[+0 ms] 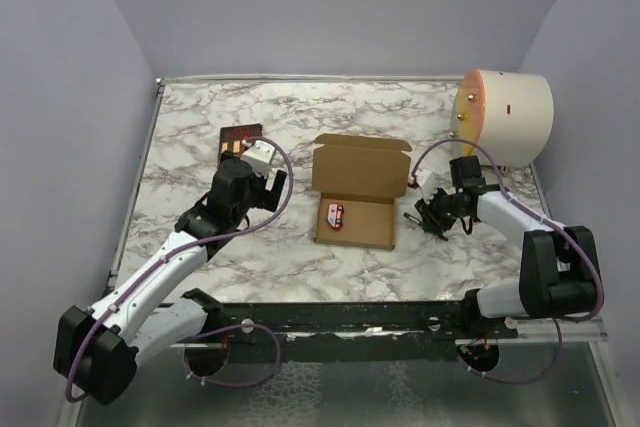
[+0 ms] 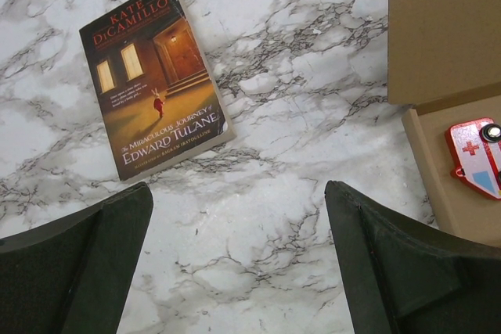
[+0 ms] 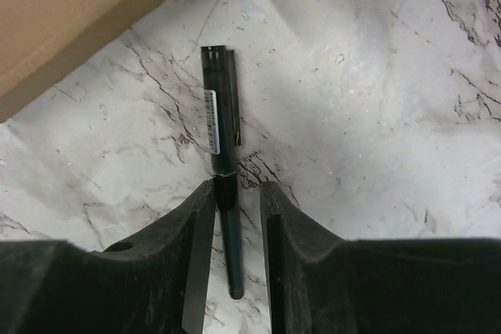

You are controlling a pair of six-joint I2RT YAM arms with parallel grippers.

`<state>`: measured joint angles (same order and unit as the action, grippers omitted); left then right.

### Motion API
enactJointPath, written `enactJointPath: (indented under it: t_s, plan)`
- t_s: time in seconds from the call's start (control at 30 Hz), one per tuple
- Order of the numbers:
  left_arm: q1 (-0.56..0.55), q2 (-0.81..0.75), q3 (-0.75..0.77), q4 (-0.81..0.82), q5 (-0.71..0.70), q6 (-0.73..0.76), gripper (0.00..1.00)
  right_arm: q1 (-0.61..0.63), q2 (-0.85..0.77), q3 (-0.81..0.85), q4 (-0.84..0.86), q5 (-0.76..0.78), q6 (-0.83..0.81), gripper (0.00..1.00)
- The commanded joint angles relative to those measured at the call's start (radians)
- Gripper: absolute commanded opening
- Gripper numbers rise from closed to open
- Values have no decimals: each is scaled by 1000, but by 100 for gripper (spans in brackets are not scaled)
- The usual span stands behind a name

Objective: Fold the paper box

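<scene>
The paper box (image 1: 355, 187) lies open in the middle of the table, brown cardboard with its lid (image 1: 362, 164) standing open and a small red and white toy (image 1: 336, 215) in the tray. Its lid and tray edge show at the right of the left wrist view (image 2: 438, 29), and one side edge shows in the right wrist view (image 3: 70, 13). My right gripper (image 3: 237, 185) is low over the table just right of the box, its jaws narrowly open around a black pen (image 3: 219, 115); the left finger touches it, the right stands off. My left gripper (image 2: 239, 189) hangs wide open over bare marble left of the box.
A dark book (image 2: 153, 80) with an orange cover picture lies at the back left, just beyond the left gripper. A large cream cylinder (image 1: 505, 117) lies on its side at the back right corner. Purple walls close the table on three sides.
</scene>
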<state>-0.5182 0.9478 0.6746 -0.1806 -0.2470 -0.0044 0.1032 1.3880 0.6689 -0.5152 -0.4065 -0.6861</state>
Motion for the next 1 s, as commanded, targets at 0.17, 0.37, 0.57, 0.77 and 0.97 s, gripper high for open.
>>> enactJointPath:
  t_s: [0.17, 0.37, 0.57, 0.77, 0.97]
  plan:
    - [10, 0, 2, 30, 26, 9, 95, -10, -11, -2, -19, 41, -31, 28]
    - [11, -3, 2, 28, 24, 11, 95, -10, 13, 8, -39, 38, -41, 4]
    - [11, -11, 0, 28, 21, 12, 95, -14, -11, 24, -62, 34, -43, 1]
    - [12, -13, 2, 27, 17, 12, 95, -34, -96, 31, -76, 0, -51, 1]
    - [12, -18, 0, 28, 10, 13, 95, -36, -223, 28, -102, -83, -91, 1]
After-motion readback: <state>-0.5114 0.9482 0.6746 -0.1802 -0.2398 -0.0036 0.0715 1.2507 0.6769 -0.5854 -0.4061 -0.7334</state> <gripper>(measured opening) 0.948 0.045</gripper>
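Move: Lying right between the right hand's pads is the black pen, its middle level with them and at most 1 cm below, and its cap end pointing forward-left. The box's open tray has its middle some 22 cm to the left and about 1 cm ahead, with the toy ambulance inside it, roughly 29 cm left and 3 cm ahead. From the idle left hand, the pen is about 50 cm right, 6 cm back and 16 cm below. Staying almost in place just over the marble, the right hand shuts its half-closed fingers onto the pen and pinches it around the middle. With the grip kept, it then lifts away from the table, about 3 cm up, while the fingertips swing forward by some 5 degrees. ##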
